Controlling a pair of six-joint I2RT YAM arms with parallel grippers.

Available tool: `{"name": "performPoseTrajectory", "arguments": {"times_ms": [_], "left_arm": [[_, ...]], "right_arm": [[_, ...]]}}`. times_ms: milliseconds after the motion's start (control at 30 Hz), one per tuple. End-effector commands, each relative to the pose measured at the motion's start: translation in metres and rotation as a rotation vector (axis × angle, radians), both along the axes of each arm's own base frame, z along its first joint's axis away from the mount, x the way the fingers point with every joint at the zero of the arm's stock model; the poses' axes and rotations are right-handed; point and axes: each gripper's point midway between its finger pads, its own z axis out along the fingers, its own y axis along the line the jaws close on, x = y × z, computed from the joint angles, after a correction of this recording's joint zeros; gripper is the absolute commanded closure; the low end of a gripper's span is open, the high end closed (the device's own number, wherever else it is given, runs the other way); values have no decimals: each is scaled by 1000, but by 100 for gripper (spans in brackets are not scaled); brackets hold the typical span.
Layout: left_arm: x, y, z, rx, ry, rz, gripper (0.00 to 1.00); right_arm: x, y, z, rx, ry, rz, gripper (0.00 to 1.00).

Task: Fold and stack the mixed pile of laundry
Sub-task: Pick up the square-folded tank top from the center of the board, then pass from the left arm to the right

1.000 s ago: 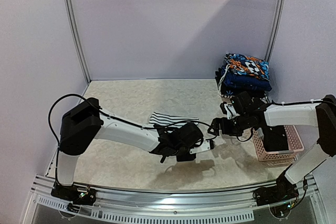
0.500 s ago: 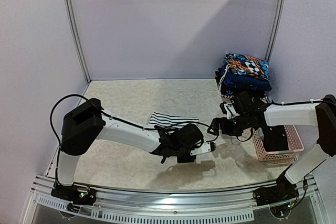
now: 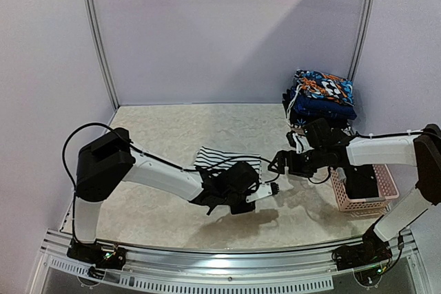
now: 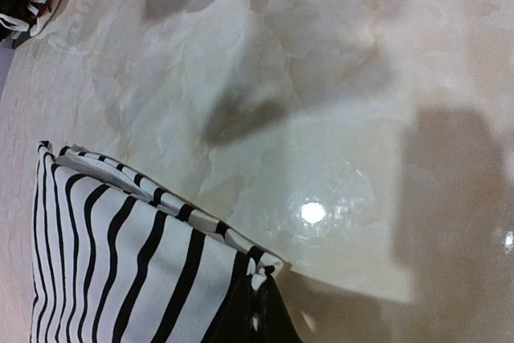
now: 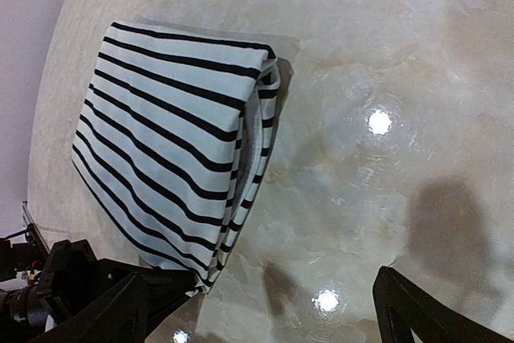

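Note:
A folded black-and-white striped garment lies flat in the middle of the table. My left gripper is shut on the near right corner of it, and the cloth bunches at the dark tips. In the right wrist view the left gripper meets that corner from the lower left. My right gripper hovers open just right of the garment, with only bare table between its fingers. A black garment lies in the pink basket.
The pink lattice basket stands at the right edge under the right arm. A stack of folded clothes, with a colourful print on top, sits at the back right corner. Walls close the back and both sides.
My left gripper has shut on the striped garment's corner. The right gripper has shifted a little left and stays open.

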Motion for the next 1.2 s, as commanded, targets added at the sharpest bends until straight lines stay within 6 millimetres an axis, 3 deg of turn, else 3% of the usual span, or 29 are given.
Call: {"name": "performPoseTrajectory", "arguments": {"times_ms": [0,267,433,833,1167], "left_arm": [[11,3,24,-129,27,41,100],[13,8,35,-228,66,49,100],[12,8,39,-251,78,43,100],[12,13,61,-335,75,73,100],[17,20,82,-416,41,121,100]], "right_arm": [[-1,11,-3,88,51,-12,1],[3,38,13,247,93,11,1],[9,52,10,269,122,16,1],[8,71,-23,281,241,5,2],[5,76,-34,289,292,-6,2]]}}
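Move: The left hand already pinches the near right corner of the square-folded tank top, whose middle lies about 6 cm ahead of it, 8 cm to its left and hardly below. The right hand hangs open just beyond the cloth's right edge; from there the tank top's middle is roughly 14 cm to the left, level fore and aft, 7 cm down. From that hand the folded stack stands some 18 cm ahead and 12 cm right, the pink basket about 23 cm right and 3 cm back. Leftward and then down, the open right hand goes about 7 cm towards the tank top's right edge and sinks some 3 cm late on, its wrist tilting so the fingers point more to the left, one finger over the cloth and the other outside the edge. Meanwhile the left hand keeps its pinch and lifts the near right corner about 5 cm, easing slightly left and tilting its fingers flatter. ##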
